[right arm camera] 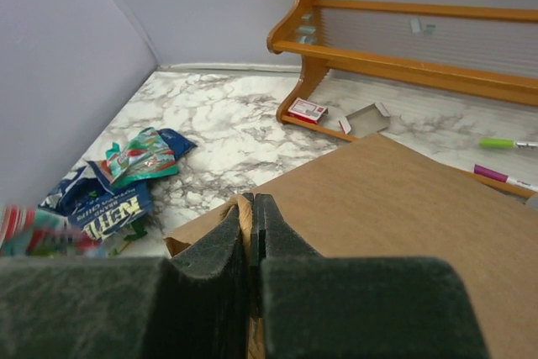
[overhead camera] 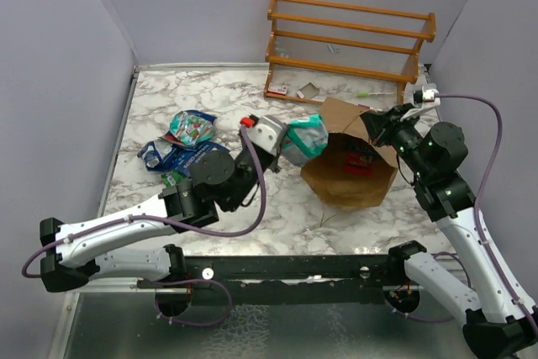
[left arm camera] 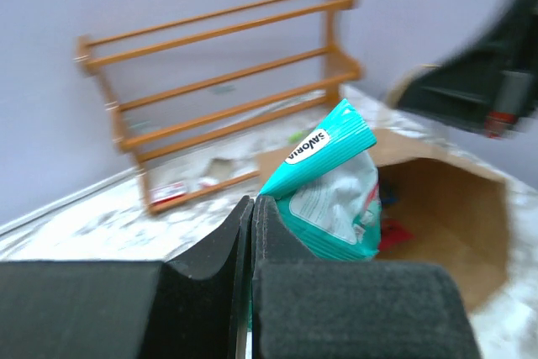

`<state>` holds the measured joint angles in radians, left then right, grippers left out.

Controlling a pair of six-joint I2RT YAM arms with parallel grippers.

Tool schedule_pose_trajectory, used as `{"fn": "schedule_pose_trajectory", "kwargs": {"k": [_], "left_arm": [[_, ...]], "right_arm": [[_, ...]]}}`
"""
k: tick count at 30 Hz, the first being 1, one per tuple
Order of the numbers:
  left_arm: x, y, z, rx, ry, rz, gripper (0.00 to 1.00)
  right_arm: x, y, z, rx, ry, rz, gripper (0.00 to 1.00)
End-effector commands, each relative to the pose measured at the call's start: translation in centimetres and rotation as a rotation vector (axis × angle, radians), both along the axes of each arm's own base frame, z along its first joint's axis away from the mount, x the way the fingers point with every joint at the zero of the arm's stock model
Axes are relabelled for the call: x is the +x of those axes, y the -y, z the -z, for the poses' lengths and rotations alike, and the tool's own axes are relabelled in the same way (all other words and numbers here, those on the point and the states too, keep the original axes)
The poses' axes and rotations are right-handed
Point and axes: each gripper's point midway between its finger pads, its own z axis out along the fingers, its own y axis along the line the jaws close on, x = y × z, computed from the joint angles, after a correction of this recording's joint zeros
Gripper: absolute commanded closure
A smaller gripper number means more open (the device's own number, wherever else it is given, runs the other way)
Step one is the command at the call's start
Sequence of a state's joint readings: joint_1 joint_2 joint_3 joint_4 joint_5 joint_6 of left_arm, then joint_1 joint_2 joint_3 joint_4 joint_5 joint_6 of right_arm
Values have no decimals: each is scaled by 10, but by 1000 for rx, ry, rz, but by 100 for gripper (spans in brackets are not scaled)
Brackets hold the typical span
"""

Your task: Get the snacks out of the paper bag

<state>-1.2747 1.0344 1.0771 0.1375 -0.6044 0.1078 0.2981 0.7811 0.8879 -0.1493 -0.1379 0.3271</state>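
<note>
The brown paper bag is held open right of centre, mouth facing the front. My right gripper is shut on the bag's upper rim; in the right wrist view the gripper pinches the folded paper edge of the bag. My left gripper is shut on a teal and white snack packet just outside the mouth. The left wrist view shows that packet sticking up from the shut gripper. A red packet lies inside the bag. A teal-red packet and a dark blue packet lie at the left.
An orange wooden rack stands at the back, with red-white and grey scraps and a green pen at its foot. Purple walls close in on the left, back and right. Bare marble lies in front of the bag.
</note>
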Motion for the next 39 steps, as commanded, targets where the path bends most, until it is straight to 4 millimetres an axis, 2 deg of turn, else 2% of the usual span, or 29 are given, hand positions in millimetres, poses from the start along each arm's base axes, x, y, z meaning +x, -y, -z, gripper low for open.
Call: {"fn": "schedule_pose_trajectory", "kwargs": {"k": [1, 4, 9, 11, 15, 20, 26, 30, 33, 39], "left_arm": [[52, -69, -10, -8, -59, -293, 100], [84, -102, -3, -29, -131, -391, 100], [119, -152, 14, 11, -191, -563, 100], [138, -184, 27, 22, -246, -656, 100], [167, -231, 64, 25, -365, -759, 100], [188, -265, 116, 110, -469, -897, 100], [190, -282, 164, 155, -536, -929, 100], [190, -285, 175, 167, -541, -929, 100], [192, -279, 186, 170, -571, -899, 100], [183, -245, 221, 131, -702, -719, 100]], "right_arm": [[0, 13, -20, -3, 62, 65, 98], [-2, 15, -21, -14, 56, 75, 98], [-5, 22, -34, -26, 88, 99, 98], [-7, 22, -42, -23, 106, 101, 98], [-6, 22, -53, -24, 123, 96, 98], [-4, 19, -62, -20, 136, 86, 98], [-2, 13, -62, -19, 136, 60, 98], [-1, 11, -54, -21, 122, 51, 98], [-2, 11, -49, -20, 112, 45, 98], [-5, 10, -47, -19, 108, 37, 98]]}}
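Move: I already hold a teal snack pouch in my left hand, and the snack pile lies some 31 cm to its left, 23 cm ahead and about 37 cm below. The green bag at the pile's near end is some 11 cm ahead, 32 cm left. The paper bag stands about 20 cm to that hand's right, 9 cm ahead, 28 cm below. From my right hand, the pile is about 52 cm left, 14 cm ahead and 30 cm below. I swing my left hand left and forward away from the paper bag, nearly 30 cm left and 19 cm forward, then sink some 20 cm towards the snack pile. My wrist turns about 50 degrees counter-clockwise and tips down, fingers still shut on the teal pouch. My right hand keeps its pinch on the paper bag's rim and rises 4 to 5 cm. ##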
